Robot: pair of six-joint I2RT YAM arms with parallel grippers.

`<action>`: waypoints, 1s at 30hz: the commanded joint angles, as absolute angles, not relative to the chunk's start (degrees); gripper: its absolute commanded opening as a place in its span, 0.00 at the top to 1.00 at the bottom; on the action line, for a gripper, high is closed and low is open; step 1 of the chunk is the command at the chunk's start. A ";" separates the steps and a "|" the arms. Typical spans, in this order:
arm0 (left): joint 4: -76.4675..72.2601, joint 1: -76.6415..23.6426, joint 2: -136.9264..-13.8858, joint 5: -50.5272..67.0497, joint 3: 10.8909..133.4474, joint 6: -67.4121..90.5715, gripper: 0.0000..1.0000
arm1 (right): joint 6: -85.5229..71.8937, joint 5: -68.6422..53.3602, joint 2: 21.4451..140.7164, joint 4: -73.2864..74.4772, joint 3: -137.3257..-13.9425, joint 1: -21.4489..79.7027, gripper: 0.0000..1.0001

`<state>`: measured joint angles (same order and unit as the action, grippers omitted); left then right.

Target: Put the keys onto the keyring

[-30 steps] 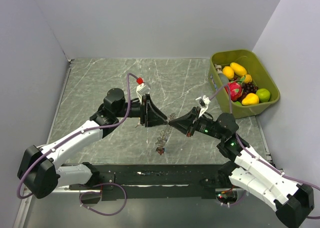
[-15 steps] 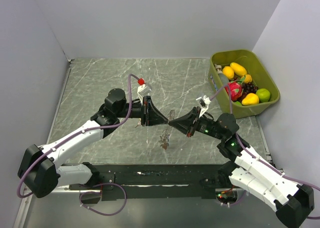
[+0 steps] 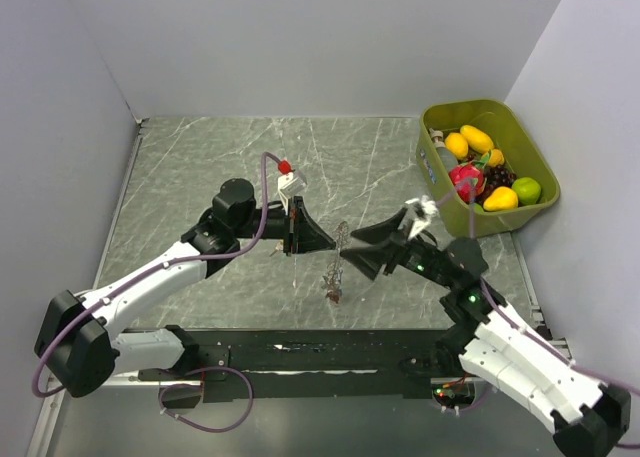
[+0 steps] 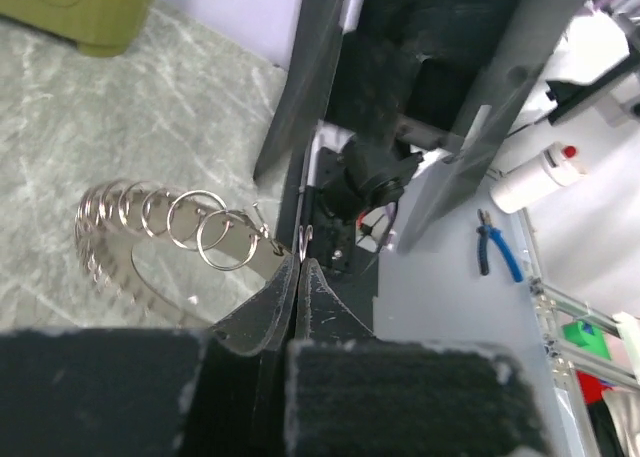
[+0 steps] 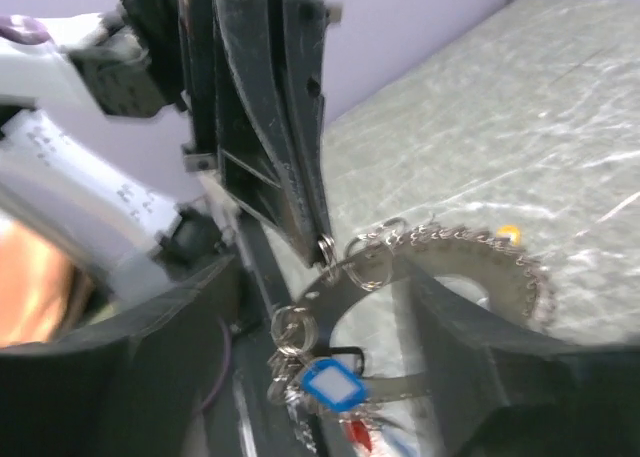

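Note:
The keyring (image 5: 470, 245), a thin metal band threaded with several small split rings, hangs above the table between the two arms. My left gripper (image 4: 300, 261) is shut on its near end, the ring's coils (image 4: 160, 215) curving away to the left. In the top view the left gripper (image 3: 331, 243) pinches the keyring (image 3: 341, 239), and the keys (image 3: 333, 293) dangle below it. Those keys (image 5: 335, 382) carry a blue tag and a red one. My right gripper (image 5: 330, 317) stands open around the ring, its fingers (image 5: 470, 322) clear of the metal; from above the right gripper (image 3: 358, 255) sits just right of the ring.
A green bin (image 3: 530, 142) holding coloured fruit sits at the back right corner. White walls close in the marble table (image 3: 200, 167) on three sides. A black rail (image 3: 320, 355) runs along the near edge. Blue pliers (image 4: 495, 257) and a white bottle (image 4: 540, 172) lie beyond the table.
My left gripper has closed onto the keyring. My right gripper has opened and let go of it, drawing back slightly. The keys now hang a little further right.

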<state>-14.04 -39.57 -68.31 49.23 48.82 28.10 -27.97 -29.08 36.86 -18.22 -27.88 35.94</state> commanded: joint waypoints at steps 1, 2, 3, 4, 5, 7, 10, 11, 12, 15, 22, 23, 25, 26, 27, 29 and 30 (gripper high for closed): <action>-12.92 -39.90 -64.43 46.41 50.36 24.00 0.99 | -29.09 -17.95 25.61 -22.59 -23.82 35.60 0.01; -12.75 -39.99 -64.16 46.32 50.10 23.30 0.99 | -29.09 -15.41 24.36 -22.41 -23.30 35.60 0.01; -12.74 -39.99 -63.38 45.97 49.75 22.33 0.99 | -28.74 -15.03 23.30 -21.45 -23.12 35.51 0.01; -12.92 -39.99 -62.85 45.10 49.31 21.89 0.99 | -28.48 -14.77 22.42 -20.84 -23.38 35.42 0.01; -13.09 -40.16 -62.41 44.57 48.87 21.28 0.99 | -27.95 -14.77 22.41 -19.61 -23.90 35.33 0.01; -13.53 -40.25 -60.56 42.20 47.73 18.91 0.99 | -27.51 -15.38 23.20 -18.03 -25.22 35.42 0.01; -12.48 -40.69 -58.01 39.82 46.68 13.64 0.99 | -27.25 -16.17 24.34 -18.02 -25.66 35.33 0.01; -12.48 -40.78 -57.31 38.86 46.15 12.32 0.99 | -27.42 -16.35 24.69 -18.19 -25.66 35.33 0.01; -12.39 -40.96 -55.83 38.15 45.79 9.35 0.99 | -27.42 -16.78 25.05 -18.37 -25.66 35.33 0.01; -11.52 -42.18 -52.92 33.68 43.69 3.02 0.99 | -27.25 -17.49 26.19 -18.81 -26.01 35.24 0.01; -9.32 -45.52 -45.89 25.50 39.38 -10.80 0.99 | -27.07 -18.28 28.03 -18.90 -26.28 35.33 0.01; -9.23 -45.96 -45.18 25.23 39.11 -11.59 0.99 | -26.98 -18.37 28.21 -18.81 -26.28 35.33 0.01; -9.14 -45.97 -43.51 24.79 38.50 -12.66 0.99 | -26.98 -18.37 28.56 -18.63 -26.37 35.33 0.01; -8.27 -45.97 -42.90 24.96 38.58 -12.48 0.99 | -27.07 -18.46 28.74 -18.81 -26.28 35.33 0.01; -7.74 -45.97 -42.80 24.96 39.11 -12.31 0.99 | -27.07 -18.54 29.00 -18.90 -26.37 35.33 0.01; -6.77 -45.97 -42.89 23.74 39.72 -10.12 0.99 | -26.72 -18.81 29.70 -18.55 -26.89 35.33 0.01; -5.72 -45.97 -43.15 23.21 40.25 -9.67 0.99 | -26.63 -18.72 30.06 -18.02 -26.98 35.33 0.01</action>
<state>-4.95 -45.74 -43.88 26.20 38.20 -8.99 -27.86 -18.24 28.75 -17.32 -23.70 35.57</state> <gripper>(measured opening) 0.023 0.993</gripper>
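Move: The keyring already hangs from my shut left fingers, its middle straight below them by about 5 cm; the blue key tag on it hangs roughly 7 cm below and 3 cm back. From my opening right hand the keyring's middle is some 5 cm left and 6 cm down. The yellow key lies on the table about 12 cm left of my left hand, 11 cm ahead and some 21 cm below. I open my right fingers the rest of the way and pull them about 4 cm to the right and some 3 cm up, away from the keyring, then sink back down, easing slightly forward. My left hand keeps its pinch on the keyring and carries it about 5.5 cm left, away from the right hand, rolling some 40 degrees so its forward side rises and swinging a little counter-clockwise. ##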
